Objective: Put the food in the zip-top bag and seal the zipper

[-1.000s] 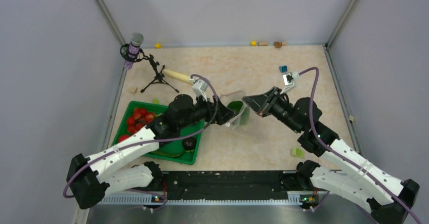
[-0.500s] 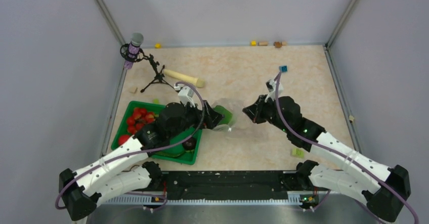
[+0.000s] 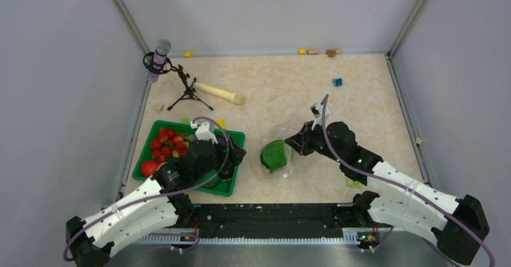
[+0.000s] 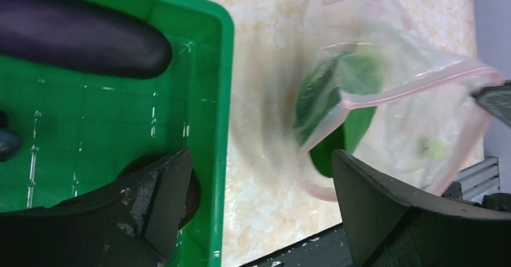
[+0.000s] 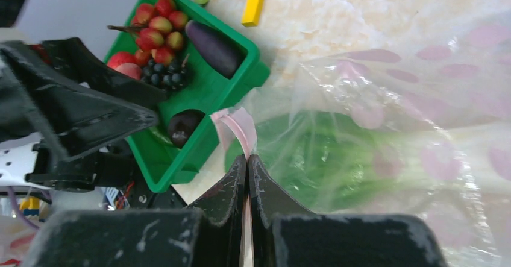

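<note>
The clear zip-top bag lies just right of the green tray, with green bok choy inside it. My right gripper is shut on the pink zipper strip at the bag's mouth, its fingertips pinching it. My left gripper is open and empty, straddling the tray's right rim, apart from the bag. The tray holds a bunch of smooth red-yellow fruits on a stem, an eggplant, dark berries, a peach and a dark round fruit.
A rolling pin and a microphone tripod stand behind the tray. A yellow block lies by the tray's far edge, a blue block at the far right, a green block under my right arm.
My left gripper opened, left the bok choy in the bag and drew back over the tray. My right gripper carried the bag's mouth down.
</note>
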Available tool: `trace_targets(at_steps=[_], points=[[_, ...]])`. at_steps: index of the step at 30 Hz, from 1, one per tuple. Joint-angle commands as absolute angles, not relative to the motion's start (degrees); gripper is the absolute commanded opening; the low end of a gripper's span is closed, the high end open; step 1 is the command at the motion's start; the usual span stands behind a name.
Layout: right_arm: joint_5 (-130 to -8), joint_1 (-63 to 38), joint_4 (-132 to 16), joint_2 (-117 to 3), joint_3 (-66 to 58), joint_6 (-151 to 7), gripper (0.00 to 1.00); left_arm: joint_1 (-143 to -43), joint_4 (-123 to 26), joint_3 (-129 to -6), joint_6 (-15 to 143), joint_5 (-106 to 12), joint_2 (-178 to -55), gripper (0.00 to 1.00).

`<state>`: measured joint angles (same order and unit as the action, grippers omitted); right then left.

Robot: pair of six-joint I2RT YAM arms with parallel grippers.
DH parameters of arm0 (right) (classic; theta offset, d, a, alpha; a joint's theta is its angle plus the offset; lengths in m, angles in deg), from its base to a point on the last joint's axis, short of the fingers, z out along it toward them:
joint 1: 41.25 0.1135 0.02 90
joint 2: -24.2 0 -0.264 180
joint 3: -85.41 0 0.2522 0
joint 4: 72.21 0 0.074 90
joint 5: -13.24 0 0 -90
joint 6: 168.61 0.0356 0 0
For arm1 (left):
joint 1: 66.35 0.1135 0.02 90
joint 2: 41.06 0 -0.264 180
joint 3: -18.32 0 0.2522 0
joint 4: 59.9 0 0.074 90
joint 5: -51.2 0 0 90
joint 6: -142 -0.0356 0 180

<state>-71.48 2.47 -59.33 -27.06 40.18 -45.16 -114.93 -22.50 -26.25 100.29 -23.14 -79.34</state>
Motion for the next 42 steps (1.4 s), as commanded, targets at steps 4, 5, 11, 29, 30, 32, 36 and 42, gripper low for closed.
trace_targets(at_steps=[4,5,11,29,30,32,36,42], points=[[-69.2,2.1,-63.4,-23.7,39.1,-45.0,0.00,-115.0,-30.8,-20.9,101.4,-26.4,-78.8,0.85],[-69.1,2.0,-63.5,-23.6,38.9,-44.9,0.00,-115.0,-31.7,-20.9,100.8,-28.1,-79.5,0.85],[-68.7,2.1,-62.2,-23.0,36.7,-44.4,0.00,-115.0,-42.6,-20.8,99.5,-36.3,-85.8,0.82],[-71.4,2.1,-59.5,-19.6,33.5,-42.5,0.00,-115.3,-58.5,-22.9,99.6,-48.5,-103.2,0.71],[-71.3,2.1,-59.6,-19.5,33.5,-42.4,0.00,-115.3,-58.9,-23.0,99.7,-48.1,-103.6,0.71],[-71.3,2.1,-59.6,-19.4,33.5,-42.3,0.00,-115.3,-59.4,-23.3,100.0,-47.6,-104.7,0.71],[-71.9,2.1,-59.0,-19.1,33.1,-42.4,0.00,-115.4,-61.8,-23.7,100.5,-49.9,-106.8,0.71],[-73.3,2.1,-57.0,-18.8,32.3,-43.0,0.00,-117.5,-65.2,-23.2,99.4,-52.0,-105.3,0.71]])
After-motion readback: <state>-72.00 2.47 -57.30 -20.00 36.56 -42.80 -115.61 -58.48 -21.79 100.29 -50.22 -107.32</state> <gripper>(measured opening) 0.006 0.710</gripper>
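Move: About 11 cm to the right of the open left hand, 5 cm back and 6 cm lower, lies the near rim of the zip-top bag's mouth; the bok choy's leafy end is 11 cm right, 1 cm back and 9 cm below that hand. The green tray's middle sits 18 cm left, 3 cm back and 13 cm down, its dark round fruit 6 cm left, 6 cm back and 12 cm down. From the right hand, pinching the bag's rim, the near rim is about 8 cm back, 5 cm left and 8 cm lower. Dipping first and then sweeping right, away from above the tray, the left hand travels about 11 cm towards the bag's open mouth and ends some 4 cm lower. It turns roughly 25 degrees clockwise while its wide-open fingers narrow part-way; no touch on the rim can be made out. Meanwhile the right hand keeps its shut pinch on the rim and rises about 6 cm. ##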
